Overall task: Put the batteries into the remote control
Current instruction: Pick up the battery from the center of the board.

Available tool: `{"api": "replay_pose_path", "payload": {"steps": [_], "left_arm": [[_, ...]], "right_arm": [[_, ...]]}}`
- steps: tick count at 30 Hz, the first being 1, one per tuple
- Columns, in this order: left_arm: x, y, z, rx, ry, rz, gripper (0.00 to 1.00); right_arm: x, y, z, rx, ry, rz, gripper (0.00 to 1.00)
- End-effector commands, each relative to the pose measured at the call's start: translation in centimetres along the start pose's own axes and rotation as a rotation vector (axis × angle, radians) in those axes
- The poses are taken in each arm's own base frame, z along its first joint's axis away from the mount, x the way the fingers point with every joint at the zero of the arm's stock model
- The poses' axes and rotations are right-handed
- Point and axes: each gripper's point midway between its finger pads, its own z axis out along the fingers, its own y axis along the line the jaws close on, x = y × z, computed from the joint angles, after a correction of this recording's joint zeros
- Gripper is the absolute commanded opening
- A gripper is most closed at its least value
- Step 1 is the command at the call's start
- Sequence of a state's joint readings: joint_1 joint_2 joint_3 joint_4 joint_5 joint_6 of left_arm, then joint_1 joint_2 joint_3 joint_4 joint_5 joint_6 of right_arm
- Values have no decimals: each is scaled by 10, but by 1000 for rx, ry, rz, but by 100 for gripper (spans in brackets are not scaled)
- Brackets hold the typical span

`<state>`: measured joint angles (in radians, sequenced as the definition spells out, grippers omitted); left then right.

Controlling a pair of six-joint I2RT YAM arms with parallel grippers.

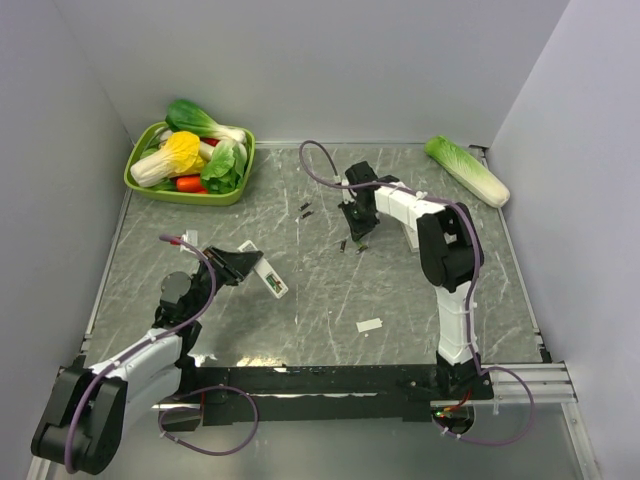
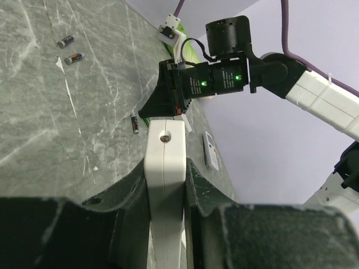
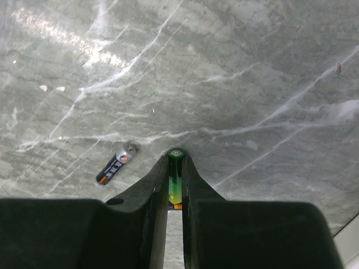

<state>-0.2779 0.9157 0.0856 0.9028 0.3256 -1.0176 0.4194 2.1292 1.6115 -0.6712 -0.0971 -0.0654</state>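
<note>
The remote control [image 2: 164,168], a slim white bar, stands on edge between my left gripper's [image 2: 165,174] fingers, which are shut on it. In the top view the remote [image 1: 272,281] sticks out of the left gripper [image 1: 246,264] at the table's left middle, with its green-lined recess showing. My right gripper [image 3: 175,163] points down at the marble table, shut on a green battery [image 3: 175,182] whose end pokes out at the fingertips. From above, the right gripper [image 1: 358,236] sits at the table's centre back.
A dark and silver cell [image 3: 115,164] lies just left of the right fingers. Two dark cells [image 1: 305,210] lie further back. A small white piece [image 1: 369,325] lies near the front. A green tray of vegetables [image 1: 142,181] and a cabbage [image 1: 467,170] occupy the back corners.
</note>
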Motion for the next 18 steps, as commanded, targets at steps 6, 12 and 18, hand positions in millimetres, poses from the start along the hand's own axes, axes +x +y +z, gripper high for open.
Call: {"api": "replay_pose_path", "payload": {"steps": [6,12,18], "left_arm": [[-13,-38,9,138,5,-60,2],[-5,-40,14,130,74,-139,2],[6,-49,16,154,166,-235,2]], "right_arm": [[-37,21,-88,-55,-354,-28,0],[-41,60,-149,-125,-630,-196,0],[-25,121,-209,-250,-881,-415,0]]}}
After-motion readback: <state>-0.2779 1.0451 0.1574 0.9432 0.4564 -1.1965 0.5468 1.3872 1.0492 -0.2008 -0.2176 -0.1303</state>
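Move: The right fingers already pinch the green battery at the board's centre. The open remote it is meant for is roughly 18 cm back, 21 cm left and 14 cm above them, its middle about 3 cm back and 1 cm right of the left fingers that hold it. From the right hand, one dark battery lies about 4 cm left and level, another 2 cm back and 1 cm right. The white cover is some 24 cm back and 2 cm right, on the table. Keeping its pinch on the green battery's sides, the right hand pulls it clear of the board and lifts it about 16 cm, nearly straight up at first, then also back and left towards the remote, fingertips swinging forward and left by some 40 degrees. The left hand keeps hold of the remote, easing it a couple of centimetres right and turning slightly clockwise. ##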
